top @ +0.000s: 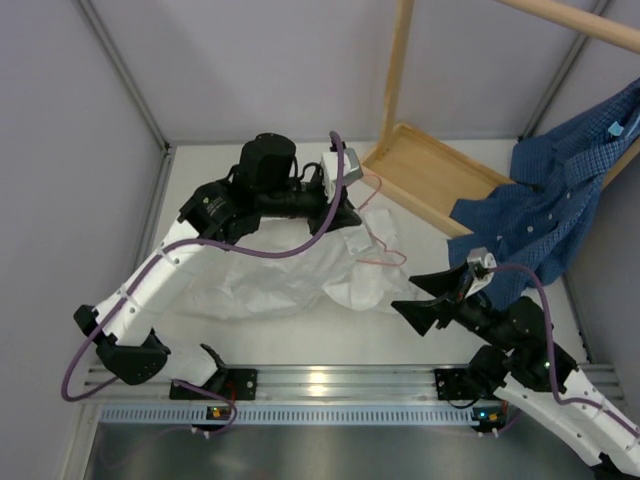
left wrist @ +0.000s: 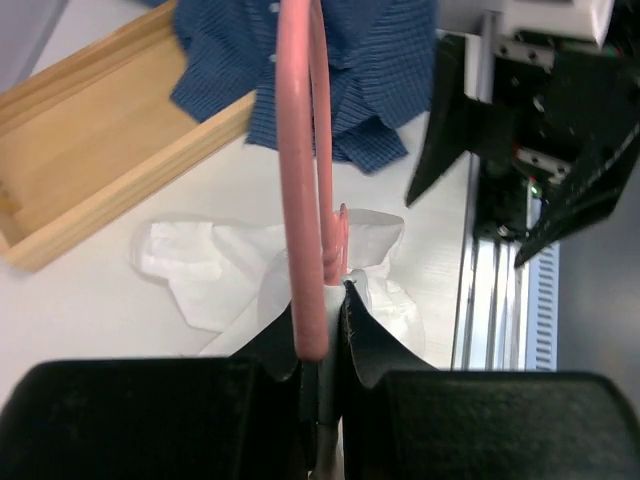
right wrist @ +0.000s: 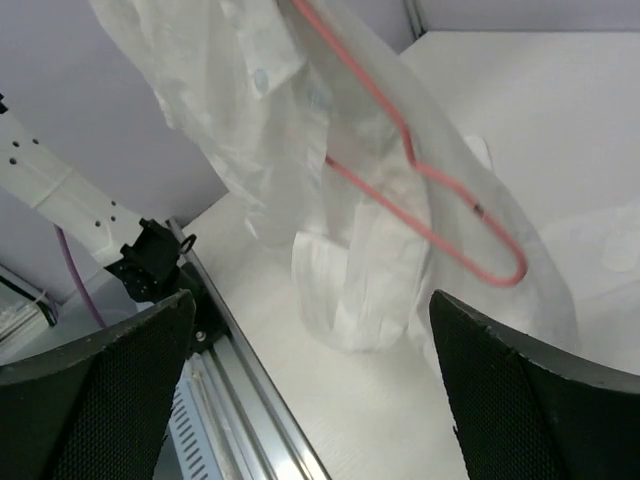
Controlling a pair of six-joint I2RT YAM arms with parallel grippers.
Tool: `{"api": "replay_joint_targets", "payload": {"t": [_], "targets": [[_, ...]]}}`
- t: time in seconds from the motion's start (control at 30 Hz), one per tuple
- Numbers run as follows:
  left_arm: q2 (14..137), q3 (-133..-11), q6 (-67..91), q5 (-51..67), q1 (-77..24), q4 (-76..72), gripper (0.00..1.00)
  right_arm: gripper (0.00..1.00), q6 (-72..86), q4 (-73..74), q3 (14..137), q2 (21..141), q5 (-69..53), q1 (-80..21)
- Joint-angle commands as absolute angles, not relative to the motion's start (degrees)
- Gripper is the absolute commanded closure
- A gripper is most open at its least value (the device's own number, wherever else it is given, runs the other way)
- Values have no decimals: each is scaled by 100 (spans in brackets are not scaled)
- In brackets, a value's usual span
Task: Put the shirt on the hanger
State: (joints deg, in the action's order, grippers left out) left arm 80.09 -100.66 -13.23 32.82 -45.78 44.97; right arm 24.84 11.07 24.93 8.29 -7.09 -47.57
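Observation:
My left gripper point(top: 338, 214) is shut on the thin pink wire hanger point(left wrist: 300, 150) and holds it lifted above the table; a strip of white fabric is pinched between the fingers beside the wire. The white shirt point(top: 285, 275) drapes from the hanger down onto the table. In the right wrist view the shirt point(right wrist: 250, 110) hangs in folds with the hanger point(right wrist: 420, 190) showing through and below the fabric. My right gripper point(top: 432, 300) is open and empty, just right of the shirt's lower edge, not touching it. Its jaws stand wide apart in the right wrist view point(right wrist: 320, 400).
A blue checked shirt point(top: 540, 210) hangs on the light wooden rack point(top: 400, 70) at the back right, over its wooden tray base point(top: 425, 175). Grey walls enclose the table. The metal rail point(top: 330, 380) with the arm bases runs along the near edge.

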Motion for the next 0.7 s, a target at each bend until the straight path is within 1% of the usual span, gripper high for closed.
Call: {"api": "replay_joint_targets", "payload": {"t": [0.0, 0.07, 0.13, 0.27, 0.43, 0.53, 0.57, 0.63, 0.67], "targets": [[7761, -10046, -459, 2101, -4544, 3691, 100, 11, 3181, 1102, 1901, 642, -571, -4825], [7594, -9880, -308, 2170, -4544, 3491, 100, 15, 3339, 732, 1715, 790, -763, -4834], [7454, -9730, -150, 2363, -4544, 3323, 100, 24, 3331, 214, 1600, 1001, -852, -4825], [7041, -9414, -18, 2601, -4544, 2937, 100, 39, 3147, -192, 1775, 1721, -440, -4825], [6768, -9299, 281, 2865, -4544, 2707, 100, 40, 3287, -922, 1881, 2485, -563, -4825], [6680, -9255, 369, 2997, -4544, 2602, 100, 43, 3349, -1405, 1863, 2802, -580, -4834], [6671, -9255, 378, 3084, -4544, 2593, 100, 49, 3357, -1676, 1855, 2865, -641, -4825], [6662, -9246, 404, 3067, -4553, 2584, 100, 56, 3349, -1889, 1881, 2979, -694, -4834], [6671, -9237, 404, 3024, -4553, 2584, 100, 62, 3314, -1951, 1907, 2997, -703, -4825]]}}
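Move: The shirt's loose hanging edge, meant for the hanger's free end, lies about 5 cm ahead of the empty, wide-open right hand, 6 cm to its left and 8 cm below. The hanger's free end is about 5 cm ahead of that hand, 1 cm left and slightly above it. From the left hand, which already grips hanger and shirt near the hanger's neck, that shirt edge lies 2 cm back, 6 cm right and some 20 cm below. The shirt's loose edge is approached by the right hand, which first drops about 8 cm, its fingers tipping down, then slides forward and left under the hanger's free end while the fingers close to less than half open around the cloth. The left hand keeps its grip on hanger and shirt, eases forward 2 cm, then draws back and rises about 6 cm, drifting left as its fingers tilt up some 15 degrees. ##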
